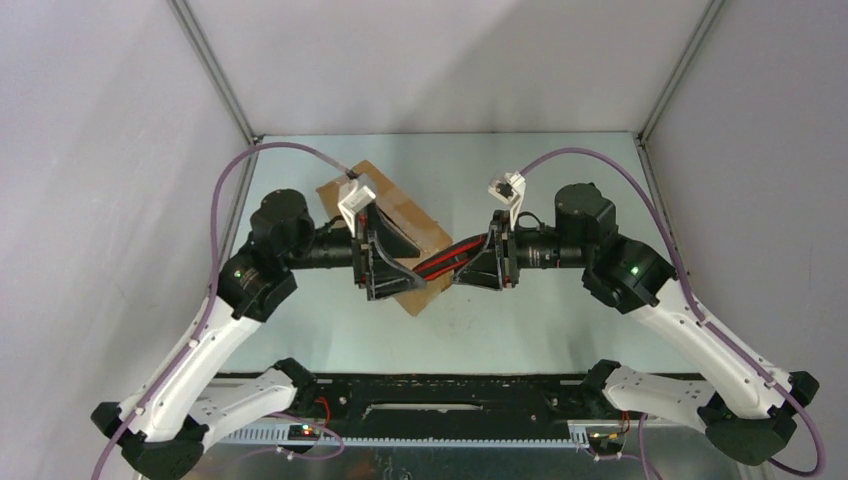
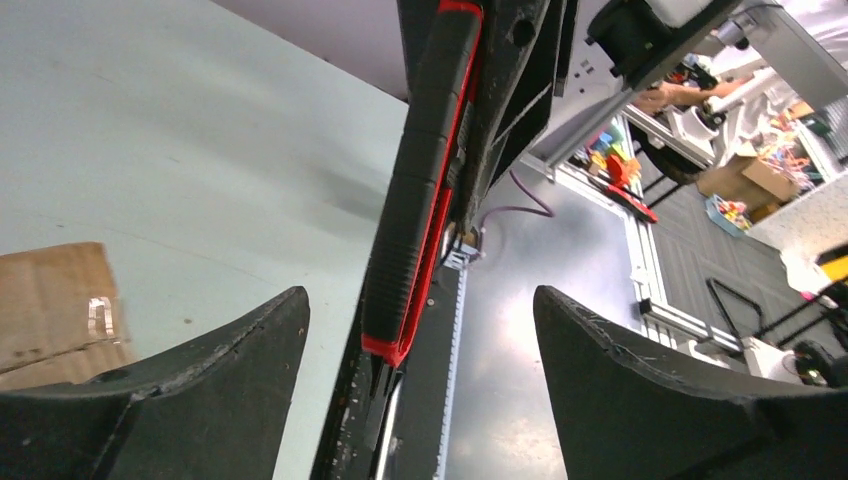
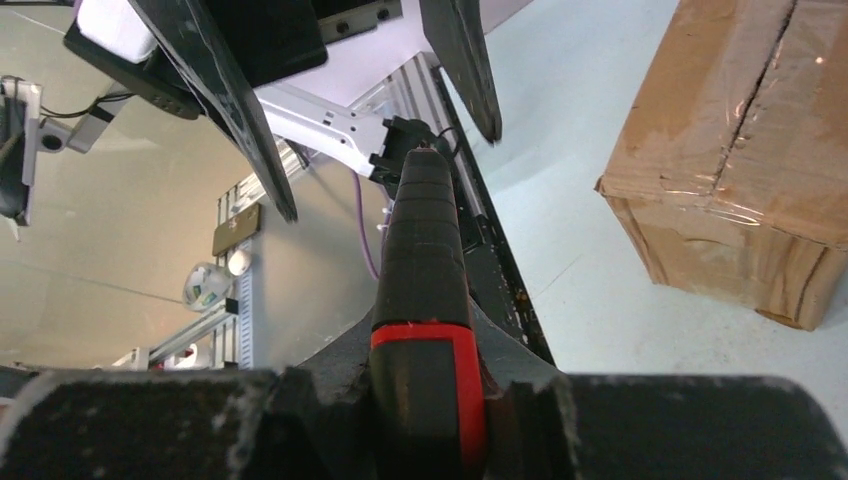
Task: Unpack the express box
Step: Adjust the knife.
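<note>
The express box (image 1: 418, 226) is a brown carton lying at an angle on the table, its top flaps closed under clear tape (image 3: 740, 150); a corner of it shows in the left wrist view (image 2: 55, 300). My right gripper (image 1: 472, 270) is shut on the rear of a red-and-black utility knife (image 3: 425, 250), which it holds in the air pointing left (image 1: 443, 263). My left gripper (image 1: 405, 265) hovers over the box's near end. It is open, and the knife's front end (image 2: 420, 190) hangs between its fingers (image 2: 250, 350) without touching either.
The black base rail (image 1: 470, 405) runs along the table's near edge. Grey walls with metal posts (image 1: 215, 70) close in the left, back and right. Purple cables (image 1: 225, 190) loop off both wrists.
</note>
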Tool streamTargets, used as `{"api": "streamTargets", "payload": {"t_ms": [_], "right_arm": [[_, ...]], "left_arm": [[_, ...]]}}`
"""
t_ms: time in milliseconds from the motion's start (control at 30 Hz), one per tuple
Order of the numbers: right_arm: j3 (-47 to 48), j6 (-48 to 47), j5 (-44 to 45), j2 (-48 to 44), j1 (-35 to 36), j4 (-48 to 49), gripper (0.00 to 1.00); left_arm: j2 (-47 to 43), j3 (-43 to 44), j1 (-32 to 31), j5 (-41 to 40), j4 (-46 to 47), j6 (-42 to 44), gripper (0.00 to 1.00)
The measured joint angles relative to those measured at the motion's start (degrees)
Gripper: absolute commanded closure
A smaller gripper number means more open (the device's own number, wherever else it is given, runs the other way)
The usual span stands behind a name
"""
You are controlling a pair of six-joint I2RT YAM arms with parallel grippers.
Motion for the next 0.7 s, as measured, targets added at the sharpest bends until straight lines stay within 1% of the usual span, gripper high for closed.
{"api": "streamTargets", "payload": {"t_ms": [100, 133, 167, 200, 233, 300, 333, 367, 400, 433, 467, 533, 600, 700], "right_arm": [[0.0, 0.8, -0.9, -0.1, 0.0, 0.5, 1.00], [0.0, 0.9, -1.2, -0.1, 0.0, 0.7, 1.00], [0.0, 1.1, -1.2, -0.1, 0.0, 0.8, 1.00], [0.0, 1.3, -1.3, -0.1, 0.0, 0.9, 1.00], [0.0, 1.4, -1.3, -0.1, 0.0, 1.0, 1.00], [0.0, 2.1, -1.2, -0.1, 0.0, 1.2, 1.00], [0.0, 2.3, -1.2, -0.1, 0.0, 1.3, 0.88], [0.0, 2.6, -0.9, -0.1, 0.0, 1.3, 0.73], [0.0, 2.5, -1.2, -0.1, -0.1, 1.4, 0.55], [0.0, 2.7, -1.1, -0.2, -0.3, 1.4, 0.40], [0.0, 3.5, -0.8, -0.3, -0.3, 1.4, 0.31], [0.0, 4.1, 0.0, -0.5, -0.6, 1.9, 0.19], [0.0, 4.9, 0.3, -1.0, -1.0, 2.2, 0.14], [0.0, 5.5, 0.3, -2.6, -1.8, 2.4, 0.13]], "left_arm": [[0.8, 0.0, -2.5, -0.4, -1.4, 1.3, 0.19], [1.3, 0.0, -2.8, -0.5, -1.6, 1.4, 0.22], [1.7, 0.0, -3.0, -0.6, -1.7, 1.4, 0.27], [2.2, 0.0, -3.2, -0.7, -1.7, 1.4, 0.36], [2.6, 0.0, -3.3, -0.9, -1.6, 1.4, 0.51], [2.8, -0.2, -3.5, -1.1, -1.2, 1.1, 0.85], [2.8, -0.3, -3.7, -1.1, -0.9, 0.8, 0.98], [2.8, -0.5, -3.8, -1.0, -0.3, 0.2, 1.00], [2.8, -0.7, -3.9, 0.1, 0.1, 0.2, 1.00], [2.7, -0.8, -3.9, 0.4, 0.5, 0.2, 1.00], [2.7, -0.8, -4.0, 0.5, 0.8, 0.3, 1.00], [2.6, -0.9, -4.1, 0.1, 0.3, 1.1, 1.00], [2.7, -1.0, -4.1, 0.1, -0.9, 2.2, 1.00], [2.7, -1.0, -4.1, 0.0, -2.7, 3.4, 1.00]]}}
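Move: The knife is still held by its butt end in the right hand, its middle some 3 cm to the left of that hand, 1 cm back and about level. From the open left hand the knife's middle lies about 6 cm to the right, 2 cm ahead and 2 cm lower, with the blade end already near its fingertips. The box stands on the table about 18 cm ahead of the left hand, 8 cm to its left and some 28 cm below. The left hand, open and pointing right, sinks and eases right onto the blade-side end of the knife's handle, shuts its fingers on it and then lowers a little more, about 3 cm down and 1.5 cm right in all with a slight shift back. The right hand keeps its grip almost still until the left has closed, then opens wide to let go of the butt end and lifts some 2 cm, drawing about 1 cm to the right. ##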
